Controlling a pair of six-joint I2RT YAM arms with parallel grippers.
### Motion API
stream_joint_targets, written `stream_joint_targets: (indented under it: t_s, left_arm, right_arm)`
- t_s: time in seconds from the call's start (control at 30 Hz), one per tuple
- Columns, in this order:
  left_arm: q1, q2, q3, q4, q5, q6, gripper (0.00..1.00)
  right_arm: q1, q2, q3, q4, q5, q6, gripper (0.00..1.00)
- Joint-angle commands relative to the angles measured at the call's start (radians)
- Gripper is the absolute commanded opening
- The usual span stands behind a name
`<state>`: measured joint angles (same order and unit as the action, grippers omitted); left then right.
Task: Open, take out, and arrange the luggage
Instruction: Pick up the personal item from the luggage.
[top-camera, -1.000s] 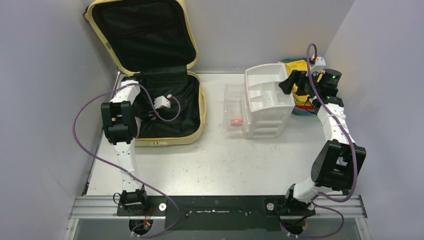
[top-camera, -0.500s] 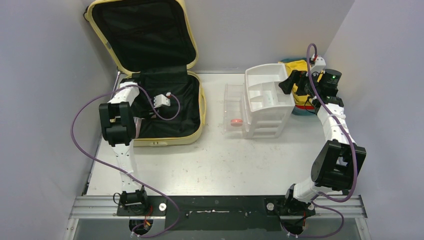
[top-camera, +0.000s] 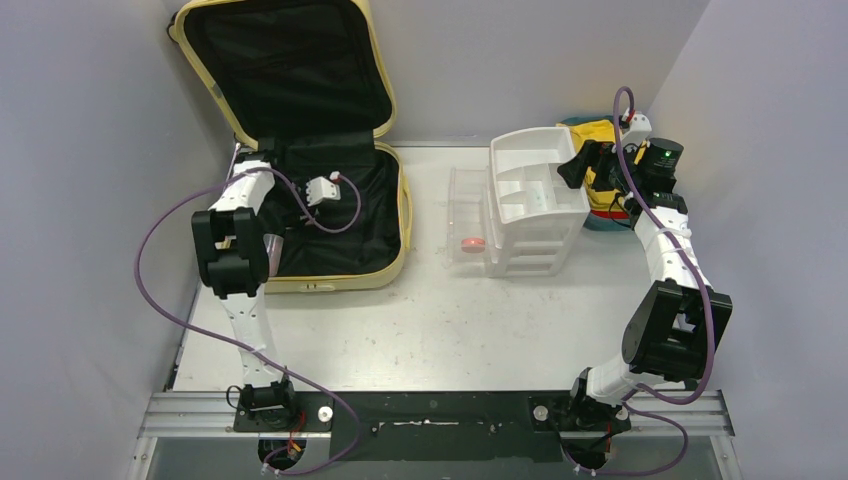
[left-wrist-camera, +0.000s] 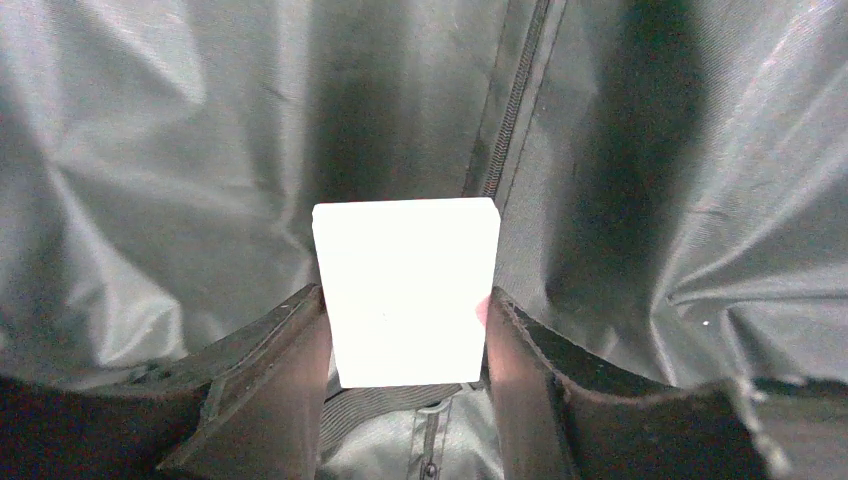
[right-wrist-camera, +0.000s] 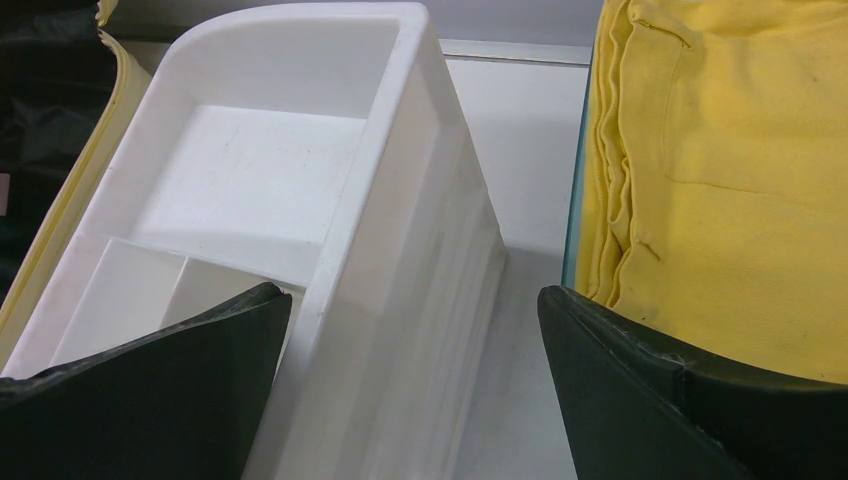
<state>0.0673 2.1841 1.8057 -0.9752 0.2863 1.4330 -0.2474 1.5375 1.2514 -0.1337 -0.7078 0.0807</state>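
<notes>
The luggage (top-camera: 404, 215), a pale-yellow hard-shell case, lies open at the back left with its lid propped against the wall. Its black lining (left-wrist-camera: 150, 150) fills the left wrist view. My left gripper (top-camera: 322, 188) hangs over the lower half of the case. In the left wrist view my left gripper (left-wrist-camera: 405, 300) is shut on a small white box (left-wrist-camera: 405, 260), with both fingers pressed to its sides. My right gripper (top-camera: 580, 165) stands wide open at the back right. In its own view my right gripper (right-wrist-camera: 410, 293) straddles the right wall of the white organizer (right-wrist-camera: 300, 150), holding nothing.
The white drawer organizer (top-camera: 535, 195) stands right of the case, with a pink item (top-camera: 473, 244) in a clear pulled-out drawer. Right of it is folded yellow cloth (right-wrist-camera: 720, 180) with teal at its edges. Grey walls close in on the left, back and right.
My left gripper has closed on the white box and drawn it slightly toward the back of the case. The right arm has not moved.
</notes>
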Motion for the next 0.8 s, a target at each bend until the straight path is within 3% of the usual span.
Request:
stream_joint_targets:
  t_s: [0.0,0.17,0.33,0.77]
  left_arm:
    - [0.0,-0.122,0.016,0.0,0.115,-0.032,0.0]
    - [-0.024,-0.148,0.028,0.027,0.15,-0.115,0.0]
    - [-0.059,-0.167,0.092,0.11,0.172,-0.313,0.0]
    - [-0.386,-0.2,0.275,0.452,0.127,-0.851,0.0]
  right_arm:
    - [-0.003,0.026,-0.018,-0.048,0.051,-0.059,1.0]
    - [-0.004,0.024,-0.019,-0.047,0.05,-0.056,1.0]
    - [-0.01,0.023,-0.023,-0.042,0.048,-0.052,1.0]
    - [-0.033,0.018,-0.033,-0.025,0.042,-0.033,1.0]
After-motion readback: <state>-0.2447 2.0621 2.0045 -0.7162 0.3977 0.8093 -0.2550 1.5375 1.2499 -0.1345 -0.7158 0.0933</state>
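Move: Some 39 cm to the right of the left hand, about 2 cm back and near its height, lies the open clear drawer, where the personal item already pinched in this hand seems bound. The round pink item in the drawer is roughly 40 cm right and 7 cm back; the luggage's right rim stands level ahead, 24 cm right and 5 cm higher. From the right hand, the drawer is about 19 cm left, 4 cm back and 18 cm below. Lifting out of the open luggage first, the left hand then sweeps right with growing speed towards the drawer, ending about 19 cm farther right, 15 cm higher and 5 cm forward, near the luggage's right rim. Its fingers keep their pinch on the small pink box while the wrist tilts some 30 degrees, swinging the tips to the right and forward. ##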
